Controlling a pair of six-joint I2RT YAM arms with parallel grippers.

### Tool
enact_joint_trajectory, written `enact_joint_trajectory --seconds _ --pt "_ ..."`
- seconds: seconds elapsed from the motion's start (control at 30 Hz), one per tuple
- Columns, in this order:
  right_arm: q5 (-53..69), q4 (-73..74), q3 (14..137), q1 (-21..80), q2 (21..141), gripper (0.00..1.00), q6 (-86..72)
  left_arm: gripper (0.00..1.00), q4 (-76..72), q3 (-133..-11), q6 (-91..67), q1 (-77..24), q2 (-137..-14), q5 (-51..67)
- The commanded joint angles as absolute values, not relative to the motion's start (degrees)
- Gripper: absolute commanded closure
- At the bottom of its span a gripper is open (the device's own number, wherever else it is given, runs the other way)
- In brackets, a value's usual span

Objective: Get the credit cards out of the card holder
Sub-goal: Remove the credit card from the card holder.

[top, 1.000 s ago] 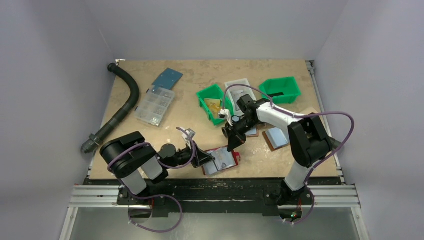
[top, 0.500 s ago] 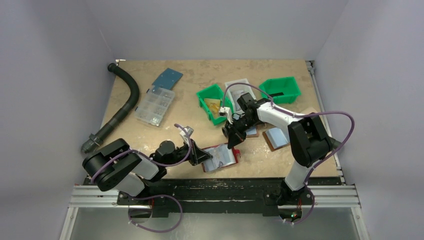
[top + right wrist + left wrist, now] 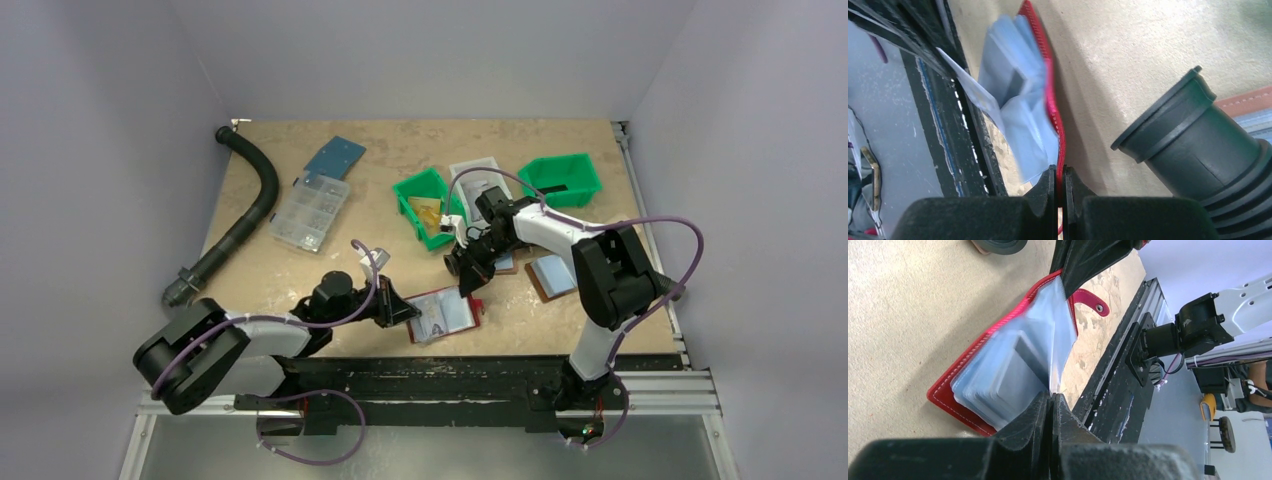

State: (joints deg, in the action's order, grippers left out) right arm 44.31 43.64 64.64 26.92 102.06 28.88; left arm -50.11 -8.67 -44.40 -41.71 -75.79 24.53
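The dark red card holder lies open near the table's front edge, its pale blue-grey pockets fanned out. Credit cards show as pale rectangles inside those pockets. My left gripper is at the holder's left side. It is shut on the corner of one thin pale pocket leaf, which stands up from the stack. My right gripper comes from the back and is shut on the edge of the red cover. The red snap tab hangs free.
Two green bins and brown folders sit behind and to the right. A clear organizer box and a black hose are at the left. The black front rail runs just below the holder.
The left arm's base and elbow have swung left and lower, drawing its gripper slightly left with the leaf. The right gripper has edged back a little, still on the cover.
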Motion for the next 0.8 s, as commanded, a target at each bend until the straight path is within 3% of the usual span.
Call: enact_joint_trajectory --seconds 0.0,0.17,0.6,0.77 --pt "41.09 43.22 64.96 26.32 102.4 1.0 28.51 1.0 -39.17 -12.81 -40.64 -40.88 -69.53 25.37" --pt "39.79 42.63 64.61 26.13 101.72 0.92 28.13 1.0 -29.35 -15.35 -39.29 -40.7 -65.02 24.76" --pt "36.68 41.62 63.43 25.45 88.27 0.5 31.21 1.0 -24.42 -19.82 -34.07 -40.69 -54.24 26.43" --pt "37.93 40.03 62.59 22.59 79.48 0.46 33.19 1.0 -26.98 -23.83 -34.18 -40.69 -56.77 27.18"
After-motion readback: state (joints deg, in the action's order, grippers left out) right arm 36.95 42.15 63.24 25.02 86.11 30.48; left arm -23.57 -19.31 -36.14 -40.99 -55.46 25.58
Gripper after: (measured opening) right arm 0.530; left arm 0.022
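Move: The left hand already pinches a card at the open card holder. The holder's middle lies about 6 cm to its right, level fore and aft and some 3 cm below, while the green bin is roughly 24 cm ahead and 3 cm to the right, 4 cm lower. From the right hand, which grips the holder's far right corner, its middle is about 5 cm back, 5 cm left and 2 cm down; the black hose's mouth is 6 cm ahead and 2 cm left, a brown wallet 4 cm ahead and 17 cm right, both slightly lower. The left fingers keep their pinch on the card and carry it almost straight up about 8 cm, away from the card holder, slowly at first and then faster. The right hand eases the holder's corner a touch down and to the right, opens to about half and lets go, then rises some 6 cm off it, drifting forward with the fingertips swinging forward about 20 degrees. ##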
